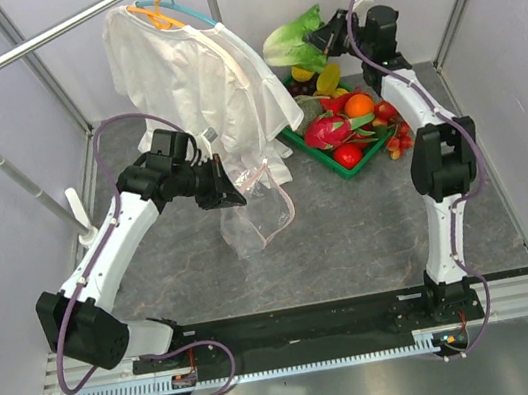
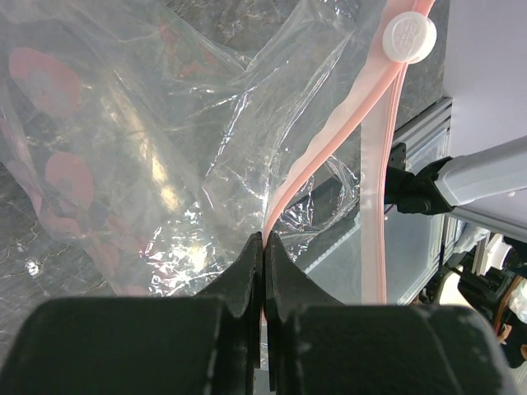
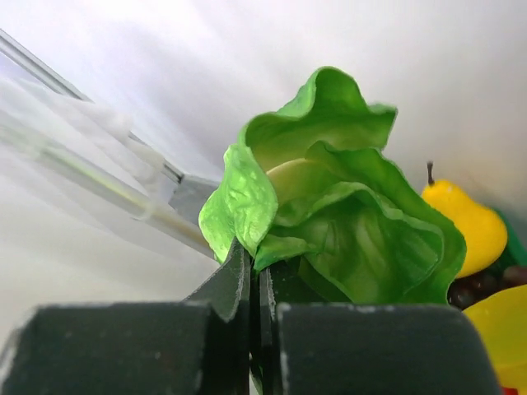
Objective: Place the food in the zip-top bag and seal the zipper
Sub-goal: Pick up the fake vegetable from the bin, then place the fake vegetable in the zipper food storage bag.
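My left gripper (image 1: 233,191) (image 2: 263,239) is shut on the pink zipper (image 2: 329,140) (image 1: 285,204) of the clear zip-top bag (image 1: 252,215) (image 2: 165,148), which hangs crumpled from it at mid-table. The zipper's white tab (image 2: 409,37) sits further along the strip. At the back, my right gripper (image 1: 324,40) (image 3: 259,259) is shut on a leaf of the green lettuce (image 1: 294,40) (image 3: 346,197), held behind the green tray (image 1: 323,157). More food lies in the tray: a pink dragon fruit (image 1: 326,131), an orange (image 1: 358,104), a red tomato (image 1: 347,155).
A white shirt (image 1: 198,77) hangs on a hanger from a rail (image 1: 35,43) at the back left, just behind the bag. A yellow pear (image 3: 461,222) lies beside the lettuce. Walls close in the table on three sides.
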Tool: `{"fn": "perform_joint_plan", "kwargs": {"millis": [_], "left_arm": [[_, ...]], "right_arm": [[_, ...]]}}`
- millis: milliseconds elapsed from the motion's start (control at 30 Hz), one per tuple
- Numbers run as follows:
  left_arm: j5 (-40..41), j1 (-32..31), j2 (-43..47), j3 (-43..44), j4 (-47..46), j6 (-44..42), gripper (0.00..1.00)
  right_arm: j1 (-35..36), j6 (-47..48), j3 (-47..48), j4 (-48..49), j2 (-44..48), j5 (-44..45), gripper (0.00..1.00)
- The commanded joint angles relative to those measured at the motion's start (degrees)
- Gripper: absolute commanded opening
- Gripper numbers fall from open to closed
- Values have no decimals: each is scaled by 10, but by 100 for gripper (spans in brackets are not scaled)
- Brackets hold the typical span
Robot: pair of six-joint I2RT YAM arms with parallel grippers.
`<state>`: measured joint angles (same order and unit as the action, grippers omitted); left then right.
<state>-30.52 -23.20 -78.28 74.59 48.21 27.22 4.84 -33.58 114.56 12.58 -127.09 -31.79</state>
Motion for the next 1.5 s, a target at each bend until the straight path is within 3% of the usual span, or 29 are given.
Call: {"fn": "perform_joint_plan", "kwargs": {"millis": [0, 167, 267, 433, 533, 633, 833, 1033, 1200, 1467], "left_arm": [[-4, 5, 8, -6, -14, 13, 2], [2, 6, 10, -9, -14, 14, 2], [4, 6, 12, -13, -14, 14, 2], [2, 8, 22, -17, -16, 16, 2], [-3, 9, 24, -21, -18, 19, 2], [-13, 9, 24, -22, -19, 19, 2], [-33, 11, 16, -16, -22, 22, 2], [-50, 12, 16, -11, -24, 26, 2], [-54, 14, 23, 0, -21, 24, 2], [-123, 16, 33, 21, -10, 25, 2]], "right_arm": [[-14, 35, 12, -6, 114, 19, 0], [-30, 176, -61, -104, 244, 76, 0], [-44, 251, -108, -160, 329, 63, 0], [-45, 357, -187, -293, 484, -19, 0], [-45, 389, -227, -362, 601, -58, 0], [-45, 396, -243, -435, 655, -123, 0], [-14, 363, -320, -491, 703, -245, 0], [116, 339, -337, -464, 686, -197, 0], [184, 351, -329, -467, 660, -166, 0], [313, 417, -322, -470, 623, -6, 0]]}}
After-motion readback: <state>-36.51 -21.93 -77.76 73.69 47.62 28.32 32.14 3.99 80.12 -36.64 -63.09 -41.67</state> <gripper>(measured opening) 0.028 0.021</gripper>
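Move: The right hand already has the lettuce gripped, clear of the bin; the mouth of the zip-top bag lies about 39 cm back from this hand, 17 cm to its left and 11 cm lower. The bin's middle is some 15 cm back, 2 cm to the right and 22 cm below, and the hanging shirts are roughly 24 cm left and 10 cm back at about hand height. From the left hand, which pinches the bag's edge, the mouth is level fore and aft, about 6 cm right and 4 cm lower. Keeping its fingers shut on the lettuce, the right hand sweeps about 44 cm back from above the far side of the bin towards the open bag, arching up and a little right on the way, then sinking some 11 cm from its peak while coming left. Its wrist swings roughly 40 degrees counter-clockwise, so the fingers end pointing left and slightly down with the lettuce ahead of them, while the left hand stays nearly in place and keeps its pinch on the bag's edge. ##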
